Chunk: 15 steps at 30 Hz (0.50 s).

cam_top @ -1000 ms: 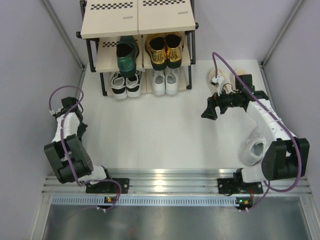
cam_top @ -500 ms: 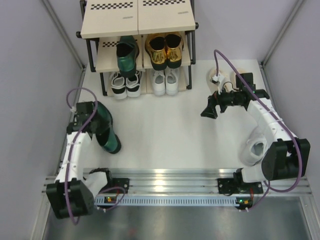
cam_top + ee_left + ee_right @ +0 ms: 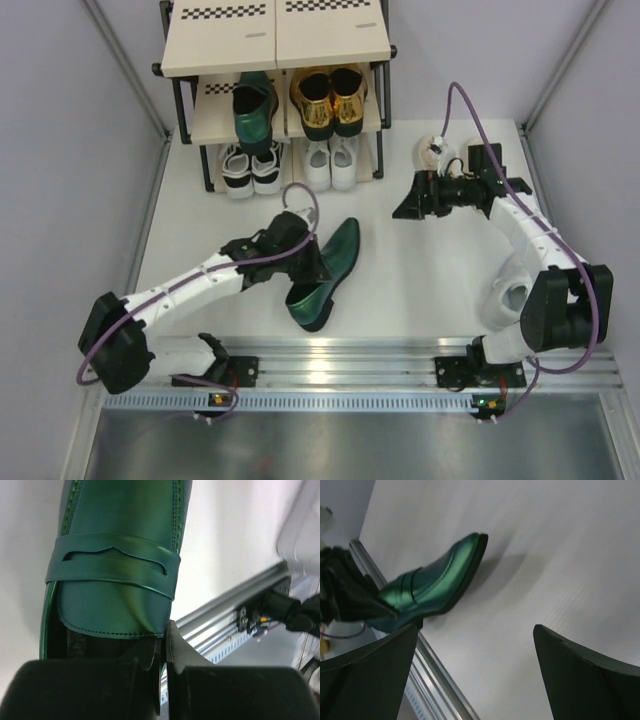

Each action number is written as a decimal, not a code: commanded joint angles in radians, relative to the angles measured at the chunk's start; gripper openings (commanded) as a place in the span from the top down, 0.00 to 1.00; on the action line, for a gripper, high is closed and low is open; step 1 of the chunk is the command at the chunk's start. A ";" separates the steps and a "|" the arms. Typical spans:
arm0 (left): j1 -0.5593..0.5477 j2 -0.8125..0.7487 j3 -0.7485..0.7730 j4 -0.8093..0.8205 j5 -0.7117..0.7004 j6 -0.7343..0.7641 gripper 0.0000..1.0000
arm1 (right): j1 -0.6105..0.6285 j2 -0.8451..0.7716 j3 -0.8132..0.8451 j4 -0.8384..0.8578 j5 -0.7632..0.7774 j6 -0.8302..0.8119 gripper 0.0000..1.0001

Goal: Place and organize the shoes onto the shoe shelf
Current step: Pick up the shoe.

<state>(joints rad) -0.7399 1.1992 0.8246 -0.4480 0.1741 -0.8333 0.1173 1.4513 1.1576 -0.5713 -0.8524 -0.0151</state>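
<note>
My left gripper (image 3: 312, 270) is shut on the collar of a glossy dark green loafer (image 3: 330, 268), held mid-table with its toe pointing toward the shoe shelf (image 3: 275, 40). In the left wrist view the fingers (image 3: 172, 650) pinch the edge of the loafer (image 3: 115, 575) by its tongue. The other green loafer (image 3: 255, 110) stands on the middle tier beside the gold loafers (image 3: 328, 100). Black-and-white sneakers (image 3: 250, 167) and white lace-ups (image 3: 330, 162) fill the bottom tier. My right gripper (image 3: 402, 210) hangs open and empty right of the shelf; its wrist view shows the held loafer (image 3: 430, 587).
Beige sneakers (image 3: 438, 150) lie at the back right, partly hidden behind the right arm. A chunky white sneaker (image 3: 505, 292) lies by the right arm's base. A metal rail (image 3: 330, 355) runs along the near edge, and walls close in both sides.
My left arm has swung from the far left to the middle of the table, carrying the green loafer. The right gripper has shifted slightly back toward the shelf, still open.
</note>
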 commanded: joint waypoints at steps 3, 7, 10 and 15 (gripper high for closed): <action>-0.117 0.152 0.218 0.236 0.025 0.117 1.00 | 0.019 -0.026 -0.051 0.160 0.190 0.466 0.00; -0.138 0.253 0.321 0.267 0.025 0.134 1.00 | 0.067 -0.040 -0.079 0.126 0.223 0.518 0.01; -0.147 0.290 0.390 0.269 0.030 0.143 1.00 | 0.100 -0.054 -0.104 0.094 0.294 0.556 0.01; -0.153 0.300 0.413 0.317 0.085 0.129 1.00 | 0.122 -0.066 -0.134 0.154 0.334 0.630 0.01</action>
<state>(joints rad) -0.8822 1.5219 1.1721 -0.2897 0.2047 -0.7113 0.2260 1.4189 1.0218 -0.4774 -0.5720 0.5285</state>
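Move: The left hand already holds the green shoe by the side of its opening. It is to go to the open right gripper, about 22 cm to this hand's right, 15 cm ahead and 6 cm higher; the shelved white sneakers stand some 25 cm ahead and 2 cm right. From the right hand the shoe's middle lies roughly 20 cm left, 14 cm back and 7 cm below; the nearer beige shoe is about 9 cm ahead, 7 cm right and 16 cm below. Still pinching the rim of the green shoe, the left hand carries it about 11 cm right towards the right gripper, also rising some 5 cm, slowing as it turns a little clockwise and tips up. The right hand, fingers kept wide open, sinks about 4 cm while turning clockwise and tipping down some 20 degrees, to take the toe between its pads; no touch there can be made out. ##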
